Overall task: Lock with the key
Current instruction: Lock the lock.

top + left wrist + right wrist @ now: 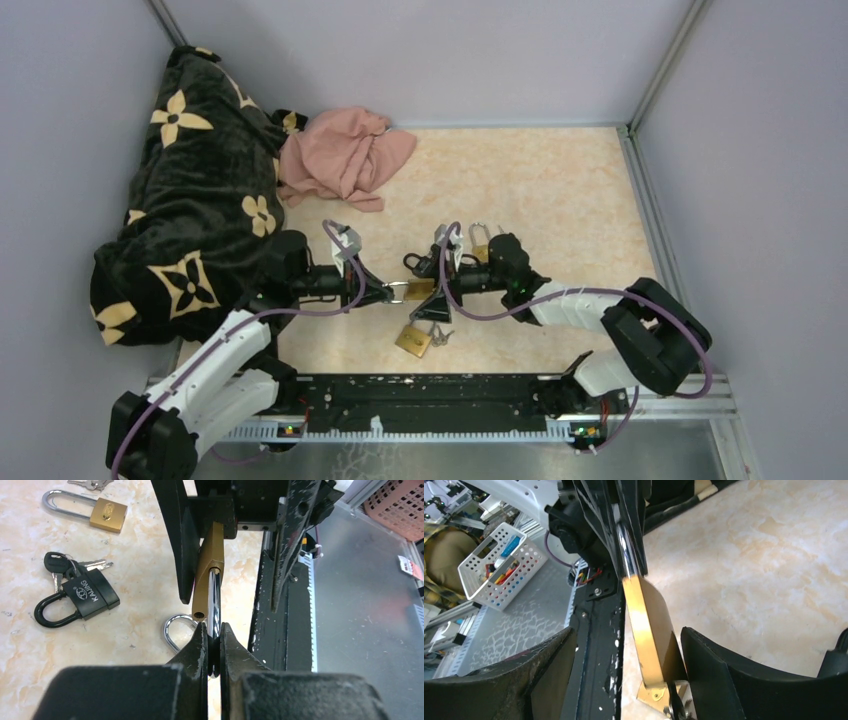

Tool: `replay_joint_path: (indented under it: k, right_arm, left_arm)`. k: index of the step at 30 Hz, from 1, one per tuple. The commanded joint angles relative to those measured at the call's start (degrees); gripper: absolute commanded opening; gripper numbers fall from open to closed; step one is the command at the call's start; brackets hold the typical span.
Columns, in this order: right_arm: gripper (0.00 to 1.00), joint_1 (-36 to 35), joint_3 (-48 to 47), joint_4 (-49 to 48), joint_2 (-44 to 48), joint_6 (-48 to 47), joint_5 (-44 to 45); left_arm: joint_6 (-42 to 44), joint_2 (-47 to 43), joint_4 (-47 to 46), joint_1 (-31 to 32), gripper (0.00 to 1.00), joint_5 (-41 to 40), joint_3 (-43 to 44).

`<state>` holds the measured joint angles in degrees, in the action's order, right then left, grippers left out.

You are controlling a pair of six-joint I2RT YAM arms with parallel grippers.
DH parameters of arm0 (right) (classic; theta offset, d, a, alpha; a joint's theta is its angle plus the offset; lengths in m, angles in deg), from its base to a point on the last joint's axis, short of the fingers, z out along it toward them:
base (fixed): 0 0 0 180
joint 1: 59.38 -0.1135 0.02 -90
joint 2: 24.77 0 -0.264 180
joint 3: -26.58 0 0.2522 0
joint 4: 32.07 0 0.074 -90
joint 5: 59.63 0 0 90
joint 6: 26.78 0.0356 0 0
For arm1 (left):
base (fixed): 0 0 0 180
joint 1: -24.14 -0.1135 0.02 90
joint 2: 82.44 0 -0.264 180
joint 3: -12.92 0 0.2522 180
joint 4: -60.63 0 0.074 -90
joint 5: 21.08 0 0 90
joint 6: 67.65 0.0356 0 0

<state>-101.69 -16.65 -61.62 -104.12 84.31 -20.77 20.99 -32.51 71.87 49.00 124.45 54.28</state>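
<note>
A brass padlock (418,289) hangs in the air between my two grippers. My left gripper (214,627) is shut on its silver shackle (214,597), with the brass body (210,555) pointing away from it. From the other side, my right gripper (628,630) stands open around the brass body (649,625), which lies close to the right finger (709,675) and well clear of the left one (549,675). A dark key ring (674,707) shows at the lock's near end. Whether a key sits in the keyhole I cannot tell.
Below the held lock a second brass padlock (413,340) lies on the table with keys (441,335). A black padlock (80,597) with keys and a third brass padlock (105,514) lie farther back. A dark flowered blanket (190,190) and a pink cloth (345,155) fill the back left.
</note>
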Motion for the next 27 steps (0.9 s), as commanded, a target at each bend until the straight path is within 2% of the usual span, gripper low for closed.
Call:
replay_joint_path:
  k: [1,10,14,17,22,27]
  right_arm:
    - [0.74,0.69,3.0,-12.25,1.09,2.98,-1.11]
    - [0.57,0.67,3.61,-29.61,-3.86,13.66,-1.79]
    - [0.29,0.64,3.83,-35.46,-6.06,17.79,-0.22]
    - [0.02,0.64,4.25,-38.25,-6.81,19.09,0.99]
    - [0.0,0.64,4.67,-38.96,-5.36,19.23,2.92]
    - [0.0,0.48,4.16,-34.61,-2.25,15.49,7.01]
  left_arm:
    - [-4.38,-2.02,-9.05,-0.43,0.0,5.45,0.79]
    - [-3.9,-2.01,-9.6,-0.52,0.0,6.43,0.86]
    - [-5.02,-1.82,-11.46,-0.52,0.0,6.46,0.67]
    - [-6.55,-1.69,-13.27,-0.52,0.0,6.52,0.36]
    - [-10.31,-1.62,-17.17,-0.52,0.0,6.36,-0.68]
    - [-18.14,-0.74,-26.82,-0.43,0.0,7.81,-2.62]
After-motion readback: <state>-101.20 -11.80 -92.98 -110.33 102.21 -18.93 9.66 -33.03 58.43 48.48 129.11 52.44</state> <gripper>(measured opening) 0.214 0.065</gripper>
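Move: My left hand already pinches the open shackle of the brass padlock; its body lies about 6 cm to the right of that hand, a centimetre lower, and sticks in between my open right fingers, its middle some 3 cm left of that hand's point. On the table about 17 cm below my hands, a second brass padlock lies nearly under the held body, about 4 cm left of my right hand, and the black padlock about 15 cm ahead of it and 1 cm left. My right hand closes its wide-open fingers onto the faces of the lock body near its bottom end, dipping and drawing right slightly, then rising, about 3 cm up in all, while it rolls some 15 degrees, left side up. My left hand keeps its pinch on the shackle and rises about 3 cm too, tilting slightly. ##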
